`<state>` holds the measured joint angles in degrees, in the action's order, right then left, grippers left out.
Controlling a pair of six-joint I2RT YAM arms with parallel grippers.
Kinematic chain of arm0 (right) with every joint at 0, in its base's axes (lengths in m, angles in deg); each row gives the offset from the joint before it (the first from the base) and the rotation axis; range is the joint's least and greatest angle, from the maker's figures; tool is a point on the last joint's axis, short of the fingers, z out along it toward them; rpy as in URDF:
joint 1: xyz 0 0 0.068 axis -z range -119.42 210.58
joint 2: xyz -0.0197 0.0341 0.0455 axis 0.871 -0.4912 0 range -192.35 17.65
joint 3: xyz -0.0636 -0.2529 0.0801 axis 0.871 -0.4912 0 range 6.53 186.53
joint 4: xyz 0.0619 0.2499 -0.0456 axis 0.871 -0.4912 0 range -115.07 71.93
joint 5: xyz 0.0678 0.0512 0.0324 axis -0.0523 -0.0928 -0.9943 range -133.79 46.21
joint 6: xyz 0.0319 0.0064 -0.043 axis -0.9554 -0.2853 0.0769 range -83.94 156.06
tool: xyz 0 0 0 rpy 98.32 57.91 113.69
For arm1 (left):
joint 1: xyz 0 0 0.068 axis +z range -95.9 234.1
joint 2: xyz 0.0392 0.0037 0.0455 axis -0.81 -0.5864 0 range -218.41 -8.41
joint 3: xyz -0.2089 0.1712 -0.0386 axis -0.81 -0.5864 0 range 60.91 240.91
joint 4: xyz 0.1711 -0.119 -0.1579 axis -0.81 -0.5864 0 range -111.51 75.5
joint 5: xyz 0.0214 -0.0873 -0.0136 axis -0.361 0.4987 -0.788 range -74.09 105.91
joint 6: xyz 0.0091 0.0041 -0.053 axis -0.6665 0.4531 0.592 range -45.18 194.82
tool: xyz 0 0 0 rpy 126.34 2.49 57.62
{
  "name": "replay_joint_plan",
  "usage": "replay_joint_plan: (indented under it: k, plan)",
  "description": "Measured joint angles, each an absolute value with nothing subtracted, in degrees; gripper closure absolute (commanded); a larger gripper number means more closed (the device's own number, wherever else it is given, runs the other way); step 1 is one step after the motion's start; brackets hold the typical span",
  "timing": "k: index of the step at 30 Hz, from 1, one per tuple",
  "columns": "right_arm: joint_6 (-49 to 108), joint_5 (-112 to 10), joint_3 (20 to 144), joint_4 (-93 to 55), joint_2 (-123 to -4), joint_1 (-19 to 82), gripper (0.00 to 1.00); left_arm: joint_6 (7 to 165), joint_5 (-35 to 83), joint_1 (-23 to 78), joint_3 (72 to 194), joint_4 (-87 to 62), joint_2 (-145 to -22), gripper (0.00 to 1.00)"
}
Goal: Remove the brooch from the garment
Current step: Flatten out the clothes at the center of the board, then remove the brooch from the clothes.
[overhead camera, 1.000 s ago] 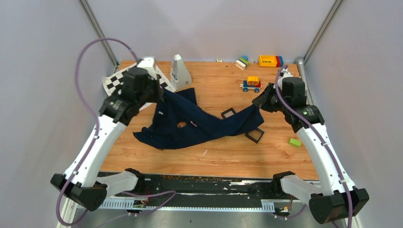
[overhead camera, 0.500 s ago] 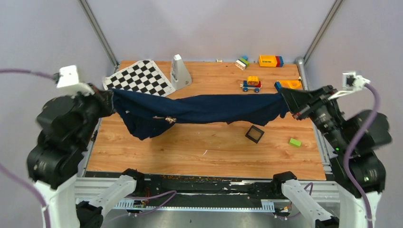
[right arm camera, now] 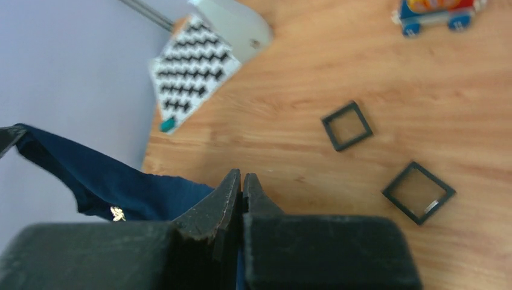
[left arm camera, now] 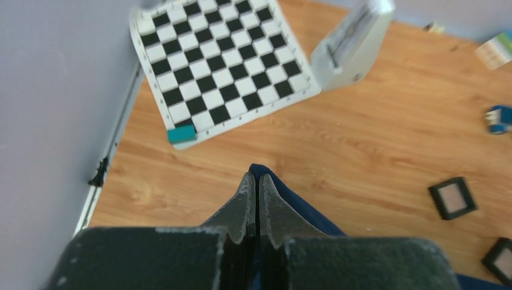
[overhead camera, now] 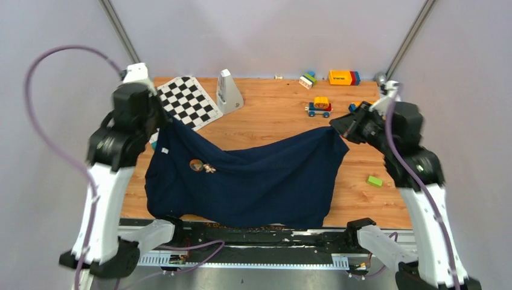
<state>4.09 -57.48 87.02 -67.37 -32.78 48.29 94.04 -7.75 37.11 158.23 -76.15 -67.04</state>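
Note:
The dark navy garment (overhead camera: 259,181) hangs spread like a sheet between my two arms, and its lower edge reaches the table's near edge. My left gripper (overhead camera: 164,121) is shut on its upper left corner, and my right gripper (overhead camera: 338,125) is shut on its upper right corner. The small gold brooch (overhead camera: 209,168) sits on the cloth's upper left part, beside a round orange spot (overhead camera: 196,164). In the left wrist view, blue cloth (left arm camera: 302,208) pokes out past the closed gripper (left arm camera: 253,178). The right wrist view shows the gripper (right arm camera: 242,176) closed, the garment (right arm camera: 121,181) and the brooch (right arm camera: 117,212).
A black-and-white chequered mat (overhead camera: 187,99) and a white wedge-shaped object (overhead camera: 228,90) sit at the back left. A toy car (overhead camera: 319,107) and coloured blocks (overhead camera: 343,77) are at the back right. A green block (overhead camera: 375,180) lies at the right. Two black square frames (right arm camera: 346,125) (right arm camera: 418,191) lie on the wood.
The garment lay crumpled on the table, then was lifted and pulled taut between the arms. Now both arms have come nearer and lower, and the cloth hangs spread wide.

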Motion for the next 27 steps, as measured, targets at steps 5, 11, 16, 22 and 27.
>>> replay_joint_plan:
  k: [5,11,16,22,27]
  plan:
    - [1.4,-50.8,74.8,-62.7,-43.6,49.4,0.93,96.6,8.0,48.3,148.7,-66.7,-81.9,1.00]
    - [-0.7,-49.7,64.6,-58.4,-49.9,52.2,0.22,101.0,23.8,52.6,141.7,-57.2,-98.0,0.97]
    - [1.8,-56.2,60.0,-48.9,-48.4,50.7,0.18,102.9,28.4,52.6,140.0,-53.3,-98.6,0.91]
    - [5.8,-58.7,57.9,-41.2,-47.6,40.1,0.19,103.8,28.0,52.6,140.1,-49.3,-98.5,0.28]
    - [10.1,-60.0,57.9,-35.4,-50.8,32.3,0.21,102.6,25.0,51.1,139.3,-47.8,-98.1,0.20]
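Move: The left hand holds its garment corner about 29 cm above the table. The chessboard it heads for is centred some 17 cm ahead and 2 cm left; the white stand is about 20 cm ahead and 19 cm right. The round brooch hangs roughly 8 cm back, 11 cm right and 16 cm below. From the right hand, the far black frame lies about 7 cm ahead, 13 cm left and 26 cm below; the toy car 19 cm ahead, 4 cm left. Still pinching the two corners, both hands swing the garment down and forward to the table, the left about 23 cm down and 15 cm forward, the right about 21 down and 7 forward, fingers tipping some 30 degrees downward. The right opens first, lets go and glides about 14 cm left over the cloth, turning counter-clockwise; the left opens and lets go near the chessboard. ##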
